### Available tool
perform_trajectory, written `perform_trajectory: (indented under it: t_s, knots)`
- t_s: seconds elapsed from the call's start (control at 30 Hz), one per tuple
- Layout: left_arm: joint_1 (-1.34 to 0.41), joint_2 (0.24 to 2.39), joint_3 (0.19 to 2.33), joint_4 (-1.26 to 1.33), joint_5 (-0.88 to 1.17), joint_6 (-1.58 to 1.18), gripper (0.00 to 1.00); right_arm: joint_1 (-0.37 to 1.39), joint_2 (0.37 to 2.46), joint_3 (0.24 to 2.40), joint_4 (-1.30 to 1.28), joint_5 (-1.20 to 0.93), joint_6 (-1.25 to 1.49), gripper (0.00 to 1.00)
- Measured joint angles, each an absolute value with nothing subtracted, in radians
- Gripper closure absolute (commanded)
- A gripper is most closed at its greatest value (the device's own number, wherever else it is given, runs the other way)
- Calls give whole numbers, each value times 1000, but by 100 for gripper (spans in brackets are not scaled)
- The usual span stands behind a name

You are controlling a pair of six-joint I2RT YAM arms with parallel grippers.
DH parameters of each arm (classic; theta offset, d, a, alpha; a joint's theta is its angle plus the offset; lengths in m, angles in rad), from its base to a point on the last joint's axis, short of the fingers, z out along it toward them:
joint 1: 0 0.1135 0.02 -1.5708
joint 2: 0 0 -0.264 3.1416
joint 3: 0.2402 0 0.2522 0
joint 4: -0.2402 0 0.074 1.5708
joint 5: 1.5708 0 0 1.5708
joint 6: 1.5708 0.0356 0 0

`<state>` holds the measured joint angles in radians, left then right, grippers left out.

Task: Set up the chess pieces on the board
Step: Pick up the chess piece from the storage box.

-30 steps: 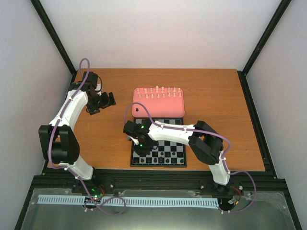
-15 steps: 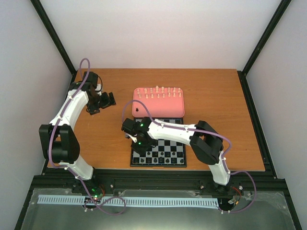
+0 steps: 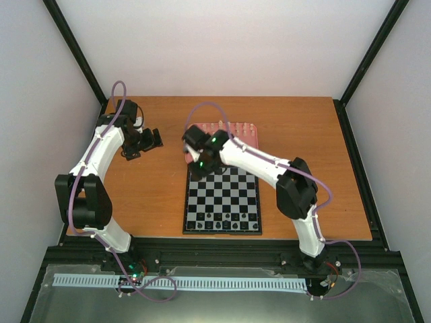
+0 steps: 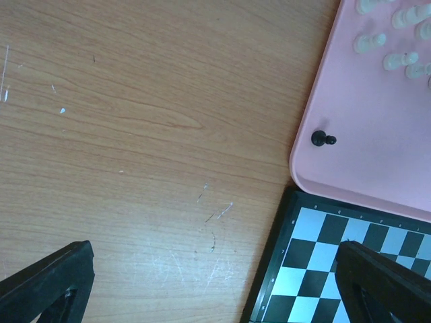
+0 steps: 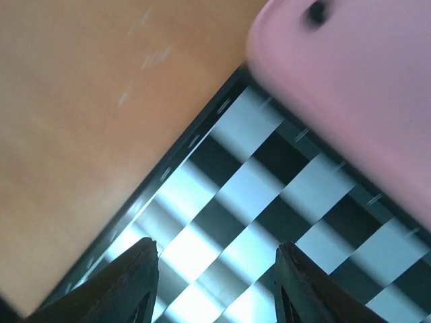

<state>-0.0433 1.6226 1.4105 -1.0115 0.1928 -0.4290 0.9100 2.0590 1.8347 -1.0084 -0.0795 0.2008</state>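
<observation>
The board (image 3: 232, 192) lies near the table's front, with black chess pieces (image 3: 222, 219) standing along its nearest rows. Cream-white chess pieces (image 3: 237, 128) stand on the pink tray (image 3: 250, 151) behind it. One black pawn (image 4: 322, 139) sits in the tray's near-left corner. My right gripper (image 3: 192, 161) hovers over the board's far-left corner by the tray, and in the right wrist view the right gripper (image 5: 219, 286) is open with only board squares (image 5: 236, 202) between its fingers. My left gripper (image 3: 145, 142) is over bare table left of the tray, and in the left wrist view the left gripper (image 4: 215, 289) is open and empty.
The wooden table (image 3: 303, 134) extends right of the board and tray. Black frame posts (image 3: 367, 60) rise at the back corners. The right arm's forearm (image 3: 252, 158) crosses over the tray's near edge. A board corner (image 4: 323, 269) shows in the left wrist view.
My right gripper has moved from the board's near-left squares back to its far-left corner by the tray, and its jaws have opened. The left arm has not moved.
</observation>
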Motion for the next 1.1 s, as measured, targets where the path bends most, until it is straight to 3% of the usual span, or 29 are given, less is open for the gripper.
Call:
perform_trajectory:
  t_s: [0.2,0.4,1.1]
  knots:
    - [-43,1636,1430,-1011,200,-429,0,754,2226,2069,-967,-118,186,53]
    - [-44,1636,1434,-1013,200,-429,0,718,2413,2261,-960,-176,143,53]
    - [-44,1677,1450,-1014,199,-429,0,720,2545,2312,-881,-191,113,56]
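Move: For the right hand, the last black chess piece stands in the storage box's near-left corner, about 16 cm ahead, 5 cm left and 10 cm below. The nearest white piece is roughly 9 cm beyond the black one and 1 cm to its right. The box's middle lies some 20 cm ahead and 6 cm right of the hand, the board's middle 1 cm back and 6 cm right. From the left hand, the black piece is about 8 cm ahead and 14 cm right, 14 cm below. Towards the lone black piece in the storage box: the right hand swings forward off the board, about 15 cm in all and fastest at first, rising slightly before it sinks some 7 cm and eases about 3 cm left. Its fingers stay half open and tilt roughly 10 degrees, tips more to the left, ending just short of the piece without touching it. ##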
